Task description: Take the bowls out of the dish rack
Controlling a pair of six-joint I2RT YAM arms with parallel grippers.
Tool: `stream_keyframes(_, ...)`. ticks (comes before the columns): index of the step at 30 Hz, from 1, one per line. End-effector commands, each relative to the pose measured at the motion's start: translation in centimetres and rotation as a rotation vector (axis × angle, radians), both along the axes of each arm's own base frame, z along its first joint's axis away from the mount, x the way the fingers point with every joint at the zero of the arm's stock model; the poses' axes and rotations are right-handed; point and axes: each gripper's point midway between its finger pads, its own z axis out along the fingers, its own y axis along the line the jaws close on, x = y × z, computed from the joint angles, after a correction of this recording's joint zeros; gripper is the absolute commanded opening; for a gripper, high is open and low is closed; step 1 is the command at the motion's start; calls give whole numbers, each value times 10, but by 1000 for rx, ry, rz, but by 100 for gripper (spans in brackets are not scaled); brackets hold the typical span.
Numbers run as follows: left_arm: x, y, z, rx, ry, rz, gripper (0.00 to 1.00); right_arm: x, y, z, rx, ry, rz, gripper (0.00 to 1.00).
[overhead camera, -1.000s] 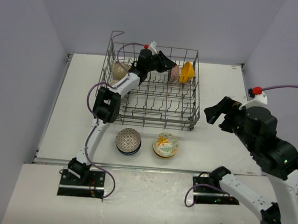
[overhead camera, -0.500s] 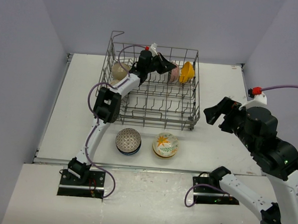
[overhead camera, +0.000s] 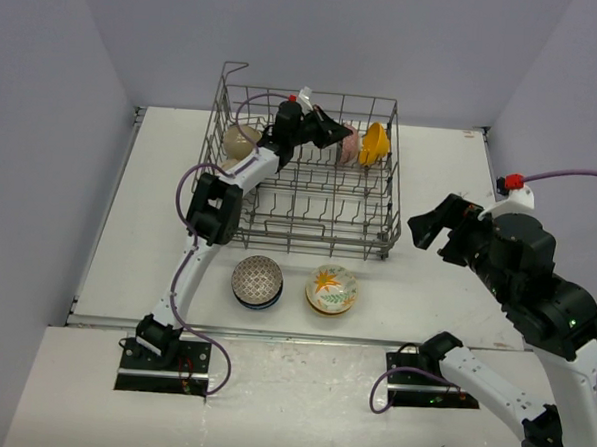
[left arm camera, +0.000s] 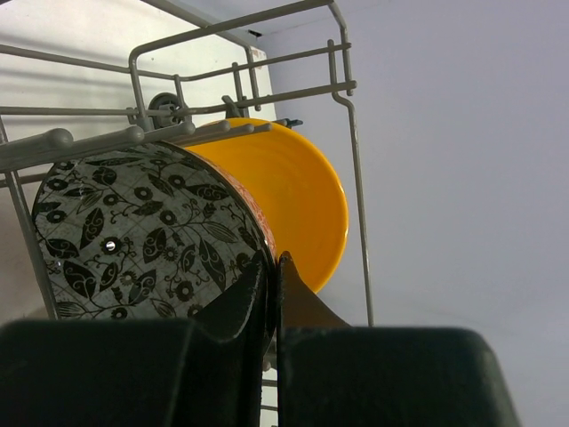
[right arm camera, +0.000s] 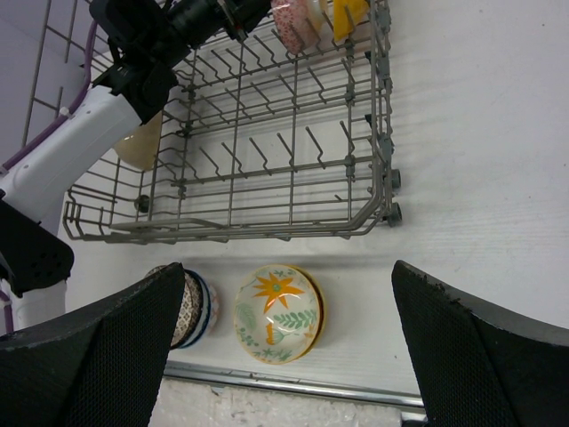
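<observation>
My left gripper (overhead camera: 331, 135) reaches into the far end of the grey wire dish rack (overhead camera: 307, 246). In the left wrist view its jaws (left arm camera: 274, 263) are shut on the rim of a bowl with a black leaf pattern inside (left arm camera: 142, 231), pinkish in the top view (overhead camera: 351, 146). A bright orange-yellow bowl (left arm camera: 293, 187) stands right behind it (overhead camera: 375, 143). A plain beige bowl (overhead camera: 240, 140) leans at the rack's far left. My right gripper (overhead camera: 436, 227) is open and empty, in the air to the right of the rack.
Two stacks of bowls stand on the table in front of the rack: a blue-rimmed stack (overhead camera: 256, 280) and one topped by an orange-flower bowl (overhead camera: 332, 289), both below the right gripper's view (right arm camera: 277, 313). The rack's raised handle (overhead camera: 232, 72) is at its far left corner.
The left gripper has stayed nearly in place and closed its jaws on the patterned bowl's rim. The right arm has not moved.
</observation>
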Motion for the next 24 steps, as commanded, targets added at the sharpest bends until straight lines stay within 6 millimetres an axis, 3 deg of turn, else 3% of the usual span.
stream_keyframes(1, -3, 20, 132, -148, -258, 23, 0, 0, -2, 2, -3, -16, -6, 99)
stream_keyframes(6, -8, 27, 155, -170, -293, 29, 0, 0, -3, 4, 5, -23, -13, 99)
stream_keyframes(15, -11, 34, 179, -215, -309, 33, 0, -2, -6, 4, 12, -28, -28, 99)
stream_keyframes(24, -27, 40, 216, -215, -374, 23, 0, -3, -8, 5, 15, -36, -30, 99)
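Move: The pink bowl, already pinched by the left hand, has its middle about 2 cm back, 2 cm right and 3 cm below. The yellow bowl is roughly 2 cm back, 7 right and 4 below; on the table, the floral bowl stack lies some 40 cm back, 2 left and 9 below. For the idle right hand, the pink bowl is about 38 cm ahead, 13 left and 22 below. Still pinching the pink bowl, the left hand lifts it up from the rack about 11 cm, fingertips tilting upward. ##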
